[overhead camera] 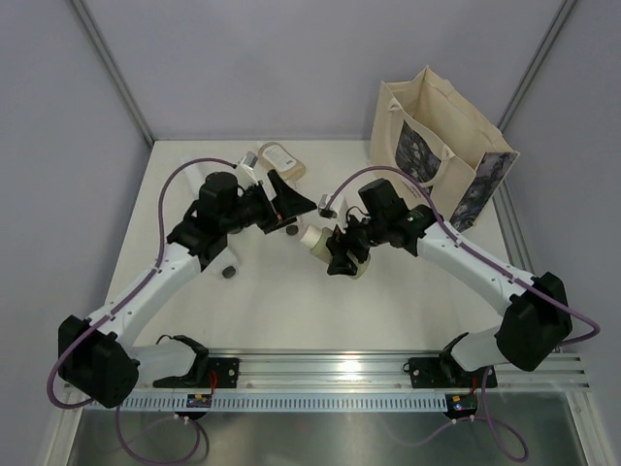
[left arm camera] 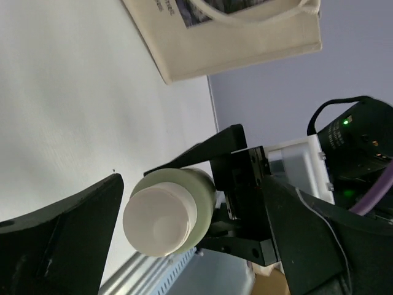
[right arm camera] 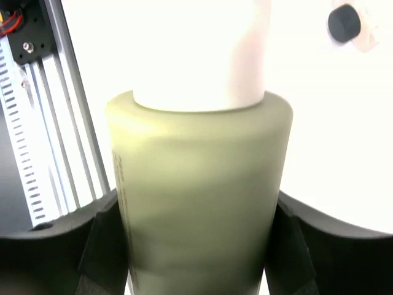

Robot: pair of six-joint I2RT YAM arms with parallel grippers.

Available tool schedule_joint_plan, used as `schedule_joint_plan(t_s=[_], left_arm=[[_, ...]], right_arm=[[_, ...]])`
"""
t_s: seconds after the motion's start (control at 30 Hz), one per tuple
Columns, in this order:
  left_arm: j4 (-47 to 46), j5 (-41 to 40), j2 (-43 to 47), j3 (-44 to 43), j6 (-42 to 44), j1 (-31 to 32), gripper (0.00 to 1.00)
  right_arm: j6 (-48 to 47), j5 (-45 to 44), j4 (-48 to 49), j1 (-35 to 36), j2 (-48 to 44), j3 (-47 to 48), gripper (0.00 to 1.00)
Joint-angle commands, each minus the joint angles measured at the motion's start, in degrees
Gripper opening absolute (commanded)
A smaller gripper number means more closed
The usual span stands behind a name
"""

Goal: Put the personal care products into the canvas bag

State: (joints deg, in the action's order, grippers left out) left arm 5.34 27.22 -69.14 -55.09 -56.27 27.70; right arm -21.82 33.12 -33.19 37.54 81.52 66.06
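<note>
My right gripper is shut on the pale-green white-capped bottle, which it holds level above the middle of the table. In the right wrist view the bottle fills the frame, with a black finger pressed on each side. My left gripper is open just left of the bottle's cap. In the left wrist view the white cap faces the camera between my spread left fingers, apart from both. The canvas bag stands upright at the back right, also in the left wrist view.
A beige pouch lies at the back, behind the left arm. A small black-capped bottle lies beside the left arm, and another dark cap shows on the table. A metal rail runs along the near edge.
</note>
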Motion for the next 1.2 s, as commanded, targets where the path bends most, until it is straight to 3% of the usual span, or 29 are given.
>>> schedule_joint_plan(t_s=[0.0,0.13,0.2,0.4,0.5,0.7,0.8,1.03,1.17], left_arm=[[8.15,-11.27,4.8,-6.77,9.66,-1.07,0.99],[15.04,-24.47,8.83,-10.65,18.19,-1.16,0.99],[16.54,-30.62,10.86,-11.35,22.94,-1.16,0.99],[18.55,-39.69,20.27,-8.2,32.79,-1.16,0.99],[21.8,-43.73,24.56,-4.95,33.51,-1.34,0.99],[26.46,-48.83,31.43,3.22,30.44,-1.42,0.99],[28.93,-51.21,33.71,5.51,28.85,-1.42,0.99],[28.85,-50.69,34.43,8.77,30.78,-1.51,0.99],[27.71,-50.69,30.92,8.69,32.97,-1.69,0.99]], right_arm=[[1.25,2.9,0.59,-2.02,-3.29,5.03,0.0],[5.29,5.72,0.32,-8.87,-3.65,11.35,0.0],[7.05,4.59,-0.47,-14.05,-2.77,19.07,0.0],[21.45,-11.22,-0.12,-27.14,5.4,44.18,0.0],[23.23,-18.16,-1.26,-30.59,11.72,54.39,0.0],[13.86,-17.84,-2.92,-37.45,24.55,66.71,0.0],[2.55,-4.0,-9.86,-41.84,31.22,72.09,0.0],[-7.62,-0.6,-21.82,-42.46,37.04,74.04,0.05],[-8.85,-0.61,-25.68,-42.46,38.63,72.98,0.18]])
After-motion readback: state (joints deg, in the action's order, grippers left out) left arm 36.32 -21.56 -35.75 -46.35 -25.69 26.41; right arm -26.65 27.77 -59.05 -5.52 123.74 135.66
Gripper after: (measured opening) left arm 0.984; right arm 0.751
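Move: My right hand already grips the pale green bottle. The canvas bag's middle lies about 28 cm ahead of that hand and 28 cm to its right, roughly level; the clear bottle lies 15 cm ahead, 20 cm left, 14 cm below. From my empty left hand the white bottle is some 26 cm left, 2 cm ahead and 23 cm below, with the Fairy bottle about 9 cm beyond it and 4 cm to its right. Keeping my right-hand grip, I carry the pale green bottle about 30 cm forward and nearly as far right, arching high over the bag's rim, then sinking some 20 cm into its mouth, the hand turning clockwise. My open left hand swings about 21 cm left towards the white bottle, first rising, then dropping below its starting height as it turns counter-clockwise to point forward. ##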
